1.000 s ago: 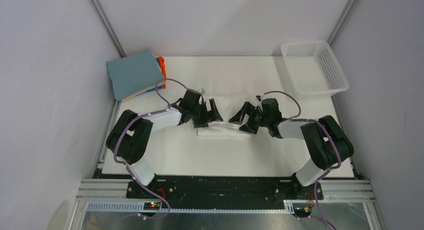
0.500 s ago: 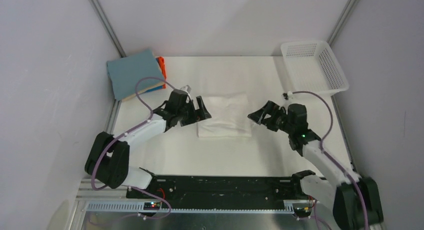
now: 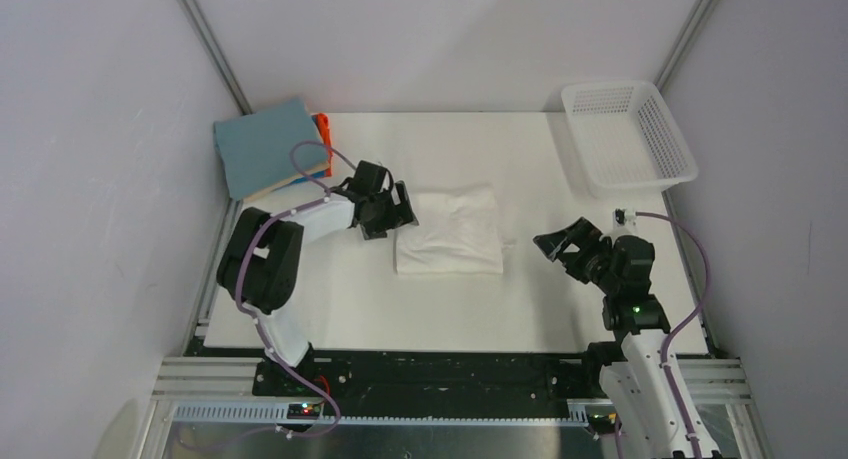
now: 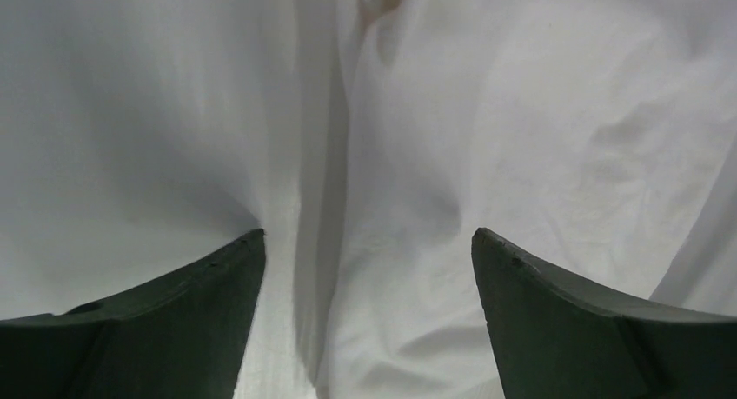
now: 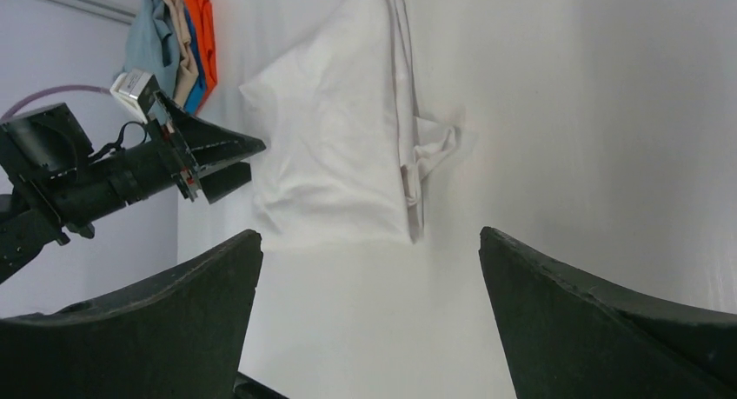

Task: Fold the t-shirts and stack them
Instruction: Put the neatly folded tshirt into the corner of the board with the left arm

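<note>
A folded white t-shirt lies in the middle of the table; it also shows in the right wrist view and fills the left wrist view. A stack of folded shirts, blue-grey on top with beige, bright blue and orange edges, sits at the back left. My left gripper is open and empty at the white shirt's left edge, close over the cloth. My right gripper is open and empty, off to the right of the shirt, above bare table.
A white plastic mesh basket stands at the back right corner. Grey walls and metal rails close in the table on the left, right and back.
Both grippers have let go of the white shirt and drawn apart. The right arm pulled back far to the right. The left gripper shifted slightly back at the shirt's left edge.
</note>
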Robot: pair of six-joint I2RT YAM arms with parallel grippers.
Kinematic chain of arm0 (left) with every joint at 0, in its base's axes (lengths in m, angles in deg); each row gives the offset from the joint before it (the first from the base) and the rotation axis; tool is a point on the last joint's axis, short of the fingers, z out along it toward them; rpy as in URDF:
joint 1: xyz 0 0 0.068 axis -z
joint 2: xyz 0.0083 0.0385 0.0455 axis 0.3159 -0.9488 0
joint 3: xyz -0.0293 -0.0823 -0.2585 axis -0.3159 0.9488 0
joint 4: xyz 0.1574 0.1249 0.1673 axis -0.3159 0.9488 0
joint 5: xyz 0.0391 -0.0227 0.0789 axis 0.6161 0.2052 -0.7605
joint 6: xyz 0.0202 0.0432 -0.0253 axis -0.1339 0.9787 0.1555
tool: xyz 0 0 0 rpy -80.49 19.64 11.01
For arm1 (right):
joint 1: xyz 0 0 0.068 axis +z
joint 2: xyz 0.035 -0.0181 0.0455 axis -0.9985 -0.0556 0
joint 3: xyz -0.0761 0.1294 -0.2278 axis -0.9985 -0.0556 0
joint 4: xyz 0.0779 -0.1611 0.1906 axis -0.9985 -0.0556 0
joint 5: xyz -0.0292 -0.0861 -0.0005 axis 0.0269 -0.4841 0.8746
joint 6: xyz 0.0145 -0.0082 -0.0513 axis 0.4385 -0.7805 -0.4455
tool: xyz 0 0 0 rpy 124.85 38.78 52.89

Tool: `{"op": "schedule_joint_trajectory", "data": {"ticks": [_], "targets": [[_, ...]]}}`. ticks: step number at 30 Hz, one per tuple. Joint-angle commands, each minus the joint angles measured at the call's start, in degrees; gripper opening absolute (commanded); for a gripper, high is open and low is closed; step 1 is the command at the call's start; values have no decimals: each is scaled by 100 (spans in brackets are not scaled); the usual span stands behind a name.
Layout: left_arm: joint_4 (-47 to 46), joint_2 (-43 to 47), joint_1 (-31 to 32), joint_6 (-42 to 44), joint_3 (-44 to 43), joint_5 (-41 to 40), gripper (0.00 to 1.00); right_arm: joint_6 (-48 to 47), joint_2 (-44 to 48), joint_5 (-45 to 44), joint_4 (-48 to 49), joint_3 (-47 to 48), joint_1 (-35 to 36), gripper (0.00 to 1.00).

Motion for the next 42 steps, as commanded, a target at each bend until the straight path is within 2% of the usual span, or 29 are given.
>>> {"op": "schedule_joint_trajectory", "data": {"ticks": [1, 6, 9, 10, 12, 13, 14, 16, 19, 23, 30, 33, 38, 42], "targets": [[119, -417, 458, -53, -210, -73, 87, -141, -1, 261, -208, 6, -76, 99], [309, -871, 948, -259, -618, -377, 68, -197, -240, 463, -143, 6, -80, 99], [736, -1157, 1226, -401, -992, -1010, 46, -236, -330, 487, -149, 6, -203, 99], [834, -1284, 1276, -423, -1076, -1279, 42, -254, -341, 480, -163, 6, -240, 99], [1213, -1499, 1432, -476, -1375, -1721, 26, -305, -365, 468, -170, 6, -260, 99], [1466, -1576, 1532, -482, -1596, -1866, 23, -310, -375, 451, -177, 1, -267, 99], [1590, -1745, 1582, -461, -1708, -2093, 12, -334, -373, 441, -176, -1, -270, 100], [1803, -1936, 1698, -351, -1975, -2213, 2, -363, -370, 383, -158, -21, -273, 99], [1937, -1960, 1748, -174, -2212, -2353, 0, -488, -401, 325, -149, -37, -273, 99], [2019, -1450, 1743, 96, -2277, -2878, 0, -625, -587, 143, -13, -30, -179, 99], [2014, -970, 1679, 311, -2164, -2809, 0, -699, -1398, -833, -4, 424, 892, 99], [2020, -705, 1630, 500, -2051, -3270, 0, -660, -1412, -945, -37, 436, 945, 99], [1990, -439, 1452, 1375, -2090, -4367, 0, -731, -1295, -1170, -188, 436, 956, 99], [1965, -706, 1128, 2396, -2584, -4525, 0, -742, -1296, -1188, -178, 436, 953, 99]]}}
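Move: The left hand, open, stands over the middle of the folded t-shirt's left edge; the shirt's middle lies about 11 cm to its right, 1 cm back and 3 cm below. The stack of folded shirts is some 25 cm to this hand's left and 17 cm farther out, with the orange cloth peeping out about 14 cm left and 18 cm ahead. From the right hand, the t-shirt's middle is roughly 9 cm ahead, 21 cm left and 14 cm lower. Rightward and a little down, about 9 cm, the left hand sweeps in over the t-shirt's left part with one finger going under the edge, its fingers closing on the way to pinch the cloth. Then it draws the shirt back left the same distance, rising some 5 cm, edging forward late and rolling its left side up. The open right hand sinks about 6 cm, empty. ##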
